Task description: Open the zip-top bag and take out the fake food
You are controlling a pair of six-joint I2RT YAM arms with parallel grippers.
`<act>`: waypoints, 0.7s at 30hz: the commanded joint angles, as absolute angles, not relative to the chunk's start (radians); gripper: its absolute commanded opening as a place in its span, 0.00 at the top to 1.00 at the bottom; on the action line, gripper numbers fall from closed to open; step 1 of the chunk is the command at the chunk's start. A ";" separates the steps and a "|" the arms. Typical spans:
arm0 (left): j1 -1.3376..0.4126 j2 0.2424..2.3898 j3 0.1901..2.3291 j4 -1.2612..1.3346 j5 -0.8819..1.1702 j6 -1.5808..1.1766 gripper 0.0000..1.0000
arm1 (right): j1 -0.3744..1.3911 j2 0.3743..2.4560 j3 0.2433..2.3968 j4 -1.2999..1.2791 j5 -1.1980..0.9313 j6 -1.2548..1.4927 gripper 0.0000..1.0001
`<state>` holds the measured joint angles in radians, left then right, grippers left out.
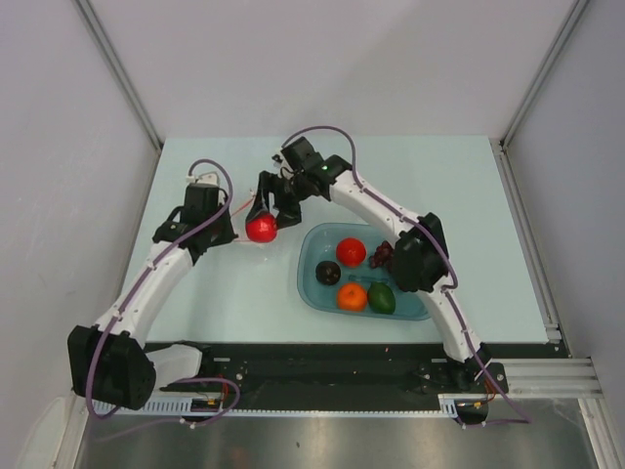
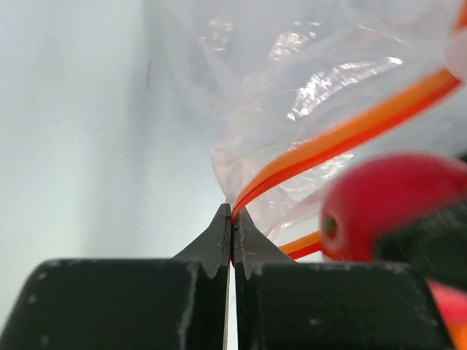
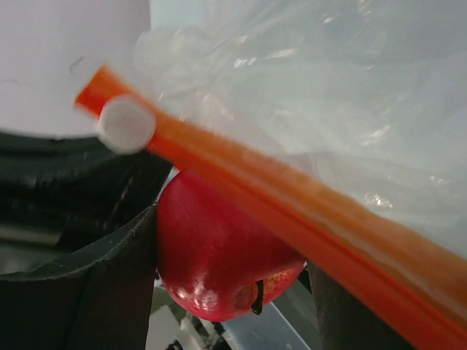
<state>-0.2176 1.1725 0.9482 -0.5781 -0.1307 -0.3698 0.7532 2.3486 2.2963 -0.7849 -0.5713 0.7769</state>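
Note:
The clear zip-top bag (image 2: 292,87) hangs between both grippers, its orange-red zip strip (image 3: 292,211) running across the right wrist view. My left gripper (image 2: 232,215) is shut on the corner of the strip. My right gripper (image 3: 230,248) is shut on a red round fruit (image 3: 219,255) just below the bag's mouth; the fruit also shows in the top view (image 1: 261,229). The second red fruit (image 1: 351,251), the dark one (image 1: 328,273), the orange (image 1: 352,296), the green one (image 1: 382,298) and the grapes (image 1: 382,256) lie in the teal tub (image 1: 311,256).
The teal tub stands right of the grippers, under the right arm's forearm. The pale table (image 1: 439,186) extends behind and to the right. A black strip (image 1: 322,362) and the arm bases run along the near edge. Grey walls close in both sides.

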 commanded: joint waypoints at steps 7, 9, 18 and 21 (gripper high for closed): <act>-0.150 1.313 1.160 -0.581 -0.247 -0.327 1.00 | 0.683 2.074 2.150 -0.512 -0.840 0.753 0.91; -0.147 1.327 1.193 -0.580 -0.250 -0.324 1.00 | 0.669 2.028 2.057 -0.431 -0.867 0.834 0.94; -0.137 1.362 1.254 -0.499 -0.016 -0.317 1.00 | 0.690 2.055 1.924 -0.215 -0.965 0.910 0.93; -0.144 1.332 1.191 -0.453 0.061 -0.351 1.00 | 0.706 2.120 1.905 0.162 -1.018 1.172 0.92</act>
<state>-0.1432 1.3705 1.2354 -0.5312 -0.0692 -0.3386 0.6865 2.0708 1.9251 -0.3408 -0.9115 0.8658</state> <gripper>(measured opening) 0.006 0.730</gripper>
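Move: The right hand already holds the apple at the open mouth of the bag; the blue tray's middle lies about 26 cm to its right, 10 cm back and 14 cm below. In the tray, the tomato is some 21 cm right and 5 cm back of that hand, the dark fruit 15 cm right and 11 cm back. From the left hand, pinching the bag's zip edge, the apple is about 6 cm right and 2 cm ahead, and the strip's slider end 5 cm right and 11 cm ahead. The right hand lifts the apple quickly, about 11 cm up before easing down a little, drawing back and slightly right as its left-pointing fingers tip upward some 20 degrees, still gripping the apple. Meanwhile the left hand, still pinching the zip edge, carries the bag mouth forward about 8 cm and up 6 cm, so that bag and apple are drawn apart. ##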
